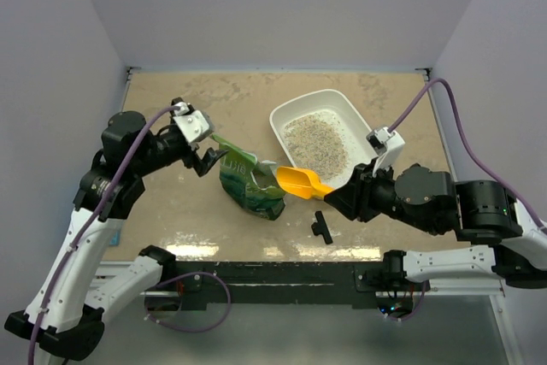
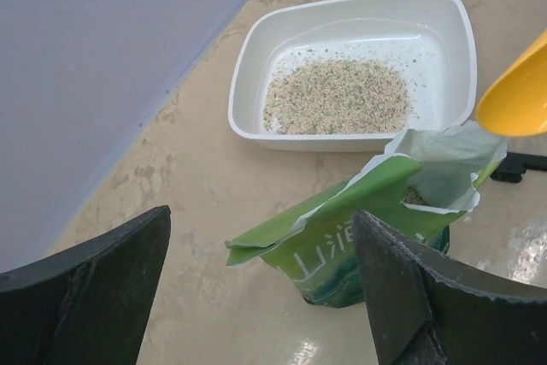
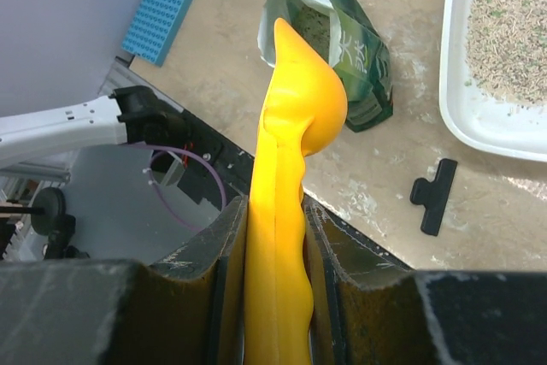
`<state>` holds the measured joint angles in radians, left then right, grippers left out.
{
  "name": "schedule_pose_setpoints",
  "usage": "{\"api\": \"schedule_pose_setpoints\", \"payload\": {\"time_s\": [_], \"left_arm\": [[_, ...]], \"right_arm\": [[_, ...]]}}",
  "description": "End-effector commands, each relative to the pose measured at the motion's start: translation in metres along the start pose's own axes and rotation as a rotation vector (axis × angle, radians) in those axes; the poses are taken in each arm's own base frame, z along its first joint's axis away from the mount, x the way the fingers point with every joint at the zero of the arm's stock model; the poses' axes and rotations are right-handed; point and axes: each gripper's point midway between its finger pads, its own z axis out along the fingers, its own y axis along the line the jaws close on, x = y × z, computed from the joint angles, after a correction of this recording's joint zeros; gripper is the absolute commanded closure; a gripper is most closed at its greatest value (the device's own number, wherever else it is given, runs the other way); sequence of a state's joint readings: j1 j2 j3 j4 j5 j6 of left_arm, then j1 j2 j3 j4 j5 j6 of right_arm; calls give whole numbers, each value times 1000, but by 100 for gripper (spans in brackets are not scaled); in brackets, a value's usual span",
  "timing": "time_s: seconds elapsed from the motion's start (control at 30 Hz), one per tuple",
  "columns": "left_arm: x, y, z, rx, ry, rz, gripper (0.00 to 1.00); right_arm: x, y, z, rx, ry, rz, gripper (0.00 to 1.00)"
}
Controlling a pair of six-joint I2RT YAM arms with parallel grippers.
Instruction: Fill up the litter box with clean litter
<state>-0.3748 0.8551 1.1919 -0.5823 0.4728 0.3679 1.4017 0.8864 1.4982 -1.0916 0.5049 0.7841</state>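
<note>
The white litter box (image 1: 275, 117) sits at the back right of the table, with a thin layer of clean litter (image 1: 314, 143) on its floor. A crinkled green bag (image 1: 249, 184) stands open in the middle. My left gripper (image 1: 208, 161) is open just left of the bag's top flap (image 2: 282, 232), which points into the gap between the fingers without touching either. My right gripper (image 3: 273, 207) is shut on the handle of a yellow scoop (image 3: 286, 151). The scoop's bowl (image 1: 301, 181) hangs beside the bag's mouth. The left wrist view also shows the litter box (image 2: 244, 74) and the litter (image 2: 338, 107).
A black clip (image 1: 321, 228) lies on the table near the front edge, right of the bag. A blue studded plate (image 3: 160, 16) lies at the table's left side. The walls stand close behind and to both sides.
</note>
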Motion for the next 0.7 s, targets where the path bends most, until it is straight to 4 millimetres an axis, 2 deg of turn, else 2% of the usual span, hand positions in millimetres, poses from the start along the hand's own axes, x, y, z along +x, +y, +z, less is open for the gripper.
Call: {"api": "schedule_pose_setpoints", "payload": {"time_s": [0.0,0.13,0.23,0.5,0.67], "left_arm": [[-10,-4,16,108,-47,169,8],[-1,-6,30,163,-41,201,8],[7,-10,31,201,-16,230,7],[12,-22,29,272,21,257,7],[34,-28,45,328,86,214,8]], "right_arm": [[-1,-2,-12,-23,-1,62,100],[5,0,-13,-66,3,90,100],[11,-2,-16,-79,13,107,100],[21,-3,-16,-122,24,111,100],[22,-4,-16,-131,12,107,100]]}}
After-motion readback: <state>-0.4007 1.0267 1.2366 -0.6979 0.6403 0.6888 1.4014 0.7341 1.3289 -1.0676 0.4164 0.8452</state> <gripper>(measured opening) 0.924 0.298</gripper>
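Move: From the left gripper, open and empty, the litter bag's middle is about 4 cm ahead, 10 cm to the right and 23 cm below. The litter box is some 19 cm ahead and 35 cm right of this gripper, and the black clip 10 cm back and 32 cm right, both about 34 cm below. From the right gripper, holding the yellow scoop, the bag is roughly 17 cm ahead, 21 cm left and 25 cm below; the clip is 5 cm ahead, level sideways and 36 cm below. Bring the left gripper down about 4 cm and 3 cm to the right, towards the bag's green top flap, easing slightly forward and then back; turn it some 15 degrees clockwise, raise its left side a little, and keep the fingers wide open. Meanwhile keep the scoop gripped in the right hand, sinking and drawing it back and to the right, with its blade tipping slightly down. ##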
